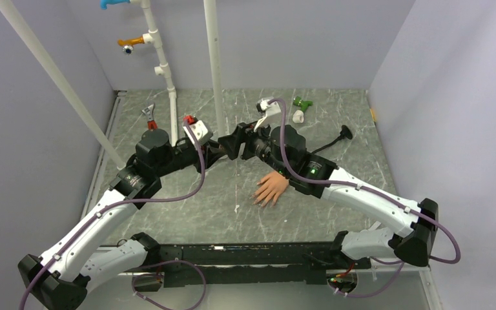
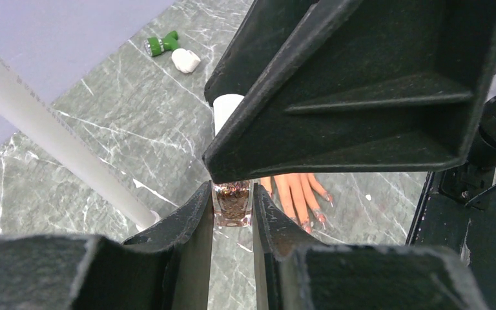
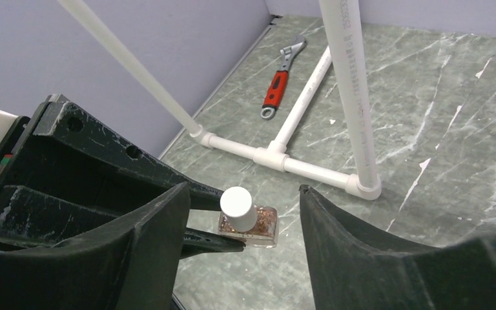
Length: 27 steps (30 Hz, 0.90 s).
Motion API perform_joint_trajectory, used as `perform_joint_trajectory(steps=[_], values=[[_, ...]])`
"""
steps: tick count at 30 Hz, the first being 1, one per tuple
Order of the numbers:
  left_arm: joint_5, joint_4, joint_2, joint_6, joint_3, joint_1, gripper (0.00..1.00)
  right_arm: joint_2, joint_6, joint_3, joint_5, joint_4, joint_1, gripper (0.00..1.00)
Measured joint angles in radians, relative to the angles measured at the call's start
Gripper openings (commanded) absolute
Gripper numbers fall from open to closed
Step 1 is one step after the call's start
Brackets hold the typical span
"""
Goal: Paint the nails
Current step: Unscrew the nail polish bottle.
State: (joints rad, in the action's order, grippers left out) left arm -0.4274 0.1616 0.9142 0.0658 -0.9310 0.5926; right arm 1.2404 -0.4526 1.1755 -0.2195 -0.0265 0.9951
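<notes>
My left gripper (image 2: 232, 194) is shut on a small square bottle (image 2: 232, 205) of coppery glitter polish with a white cap (image 3: 237, 201), held above the table. My right gripper (image 3: 244, 188) stands open, one finger on each side of the cap and clear of it. The peach mannequin hand (image 1: 271, 188) lies flat on the table just below and right of both grippers. Its nails (image 2: 311, 223) show beyond my left fingers, pointing toward the near edge. In the top view the bottle is hidden where the two grippers meet.
A white pipe frame (image 3: 352, 97) stands on the table behind the grippers. A red-handled wrench (image 3: 278, 84) lies by the left wall. A green and white item (image 1: 301, 106) and a black plug (image 1: 345, 132) lie at the back right. Walls enclose three sides.
</notes>
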Motion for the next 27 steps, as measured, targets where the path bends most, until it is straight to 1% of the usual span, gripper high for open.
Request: perform_joint_trajectory(steps=[5,8,10,13,16,19,27], values=[[0.008,0.000,0.000,0.000,0.000,0.000,0.00,0.025,0.005,0.006,-0.013,0.019,0.008,0.48],[0.007,0.000,0.001,0.000,0.000,0.000,0.00,0.042,0.014,0.012,-0.011,0.023,0.011,0.39],[0.007,0.000,0.004,0.000,0.000,0.000,0.00,0.058,0.023,0.026,-0.011,0.023,0.016,0.31],[0.007,0.003,0.009,0.000,0.000,0.000,0.00,0.069,0.037,0.032,-0.020,0.026,0.021,0.12],[0.008,0.002,0.009,0.000,0.000,0.000,0.00,0.069,0.045,0.032,-0.033,0.026,0.018,0.03],[0.007,0.001,0.009,-0.001,0.000,0.000,0.00,0.069,0.054,0.032,-0.034,0.027,0.019,0.00],[-0.016,0.001,0.008,-0.003,0.000,-0.001,0.00,0.047,0.124,0.005,0.010,0.053,0.019,0.00]])
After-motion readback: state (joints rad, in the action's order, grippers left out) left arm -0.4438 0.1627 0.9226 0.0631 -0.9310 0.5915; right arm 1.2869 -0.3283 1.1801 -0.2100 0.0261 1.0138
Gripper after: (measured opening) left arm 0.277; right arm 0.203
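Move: The nail polish bottle's white cap, already between the right hand's open fingers, is about 2 cm left of that hand, 1 cm ahead and 1 cm below. The pipe foot lies some 17 cm ahead and 1 cm left, the model hand about 17 cm right and 1 cm ahead, both roughly 28 cm below. From the left hand, which already grips the bottle's body, the cap is level fore-and-aft and sideways, about 4 cm up. The bottle's white cap is pinched between the right fingers, which start well open around it, slip nearly 2 cm to the left and slightly down, and close until they stop on it. Keeping that grip, the right hand eases back about half a centimetre and its fingers tip up by some 5 degrees. The left hand stays put with its hold on the glass body. ##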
